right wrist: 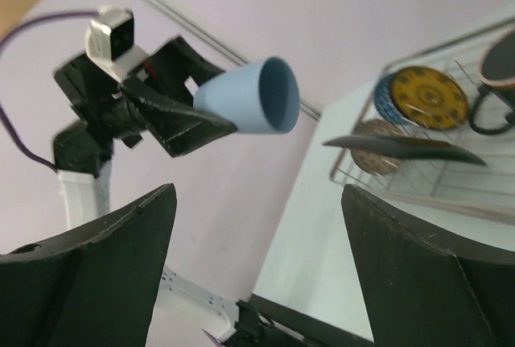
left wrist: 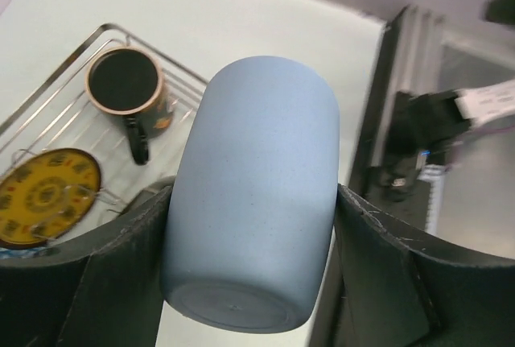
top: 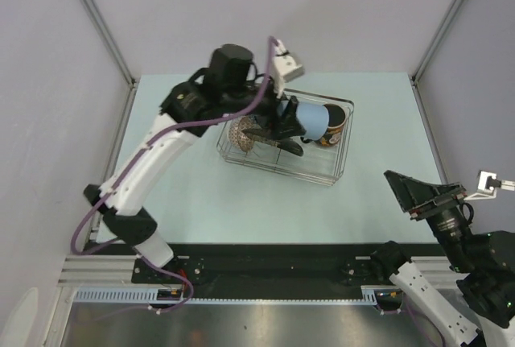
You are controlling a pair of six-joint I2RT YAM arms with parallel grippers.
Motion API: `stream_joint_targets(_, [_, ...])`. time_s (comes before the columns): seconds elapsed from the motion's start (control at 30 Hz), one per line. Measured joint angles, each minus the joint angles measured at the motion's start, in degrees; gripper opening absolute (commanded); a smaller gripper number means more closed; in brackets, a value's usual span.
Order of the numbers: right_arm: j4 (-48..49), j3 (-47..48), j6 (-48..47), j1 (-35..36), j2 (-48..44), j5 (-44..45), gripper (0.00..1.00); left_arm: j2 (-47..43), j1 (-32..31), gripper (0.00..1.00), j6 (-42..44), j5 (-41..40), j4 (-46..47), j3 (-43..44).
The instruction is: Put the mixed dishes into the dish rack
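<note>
The small light-blue cup (left wrist: 253, 202) lies on its side between the fingers of my left gripper (left wrist: 253, 194), which is shut on it. In the top view the cup (top: 312, 121) hangs over the middle of the silver wire dish rack (top: 338, 171). Inside the rack are the black mug (left wrist: 125, 85), the yellow round plate (left wrist: 48, 194), a pinkish bowl (right wrist: 374, 146), a blue bowl (right wrist: 385, 97) and the dark square plate (right wrist: 402, 147). My right gripper (top: 406, 194) is off to the right of the rack, open with nothing between its fingers (right wrist: 121, 250).
The rack stands on a pale blue table (top: 201, 194) enclosed by white walls. A black rail (top: 273, 262) runs along the near edge by the arm bases. The left arm (top: 153, 162) reaches diagonally across the table's left side.
</note>
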Motion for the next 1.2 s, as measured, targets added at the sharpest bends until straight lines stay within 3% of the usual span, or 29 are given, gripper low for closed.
stream_joint_targets(0.13, [-5.92, -1.27, 0.52, -0.04, 0.15, 0.46, 0.89, 10.43, -4.35, 0.0, 8.7, -9.97, -2.84, 5.64])
stream_joint_targets(0.4, [-11.96, -1.55, 0.94, -0.11, -1.25, 1.99, 0.9, 24.96, -10.34, 0.0, 20.83, -24.76, -0.76, 6.32])
stream_joint_targets(0.67, [-15.72, -1.55, 2.1, -0.11, -4.28, 2.95, 0.89, 32.02, -12.33, 0.0, 26.27, -31.28, 2.03, 6.4])
stream_joint_targets(1.2, [-16.7, -1.55, 3.48, -0.13, -4.5, 2.71, 0.9, 37.07, -14.23, 0.0, 30.47, -38.75, 7.41, 3.72])
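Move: The left gripper already holds the blue cup. Its open spot, on the rack floor in the near right part, lies about 11 cm ahead, 11 cm to the right and 35 cm below. The mug stands some 12 cm beyond that spot; the yellow plate is roughly 26 cm ahead of the gripper and 2 cm left, the dark platter 18 cm straight ahead, both over 30 cm down. From the empty right gripper the spot is about 24 cm ahead, 9 cm left, 35 cm below. Sink the left gripper about 26 cm towards the open near right part of the rack, carrying it forward and to the right as well, quickly at first and then easing. Keep your hold on the blue cup while tipping the sideways fingers some 50 degrees downward, so its mouth swings down. Lower the empty right gripper about 7 cm, fingers still open. ##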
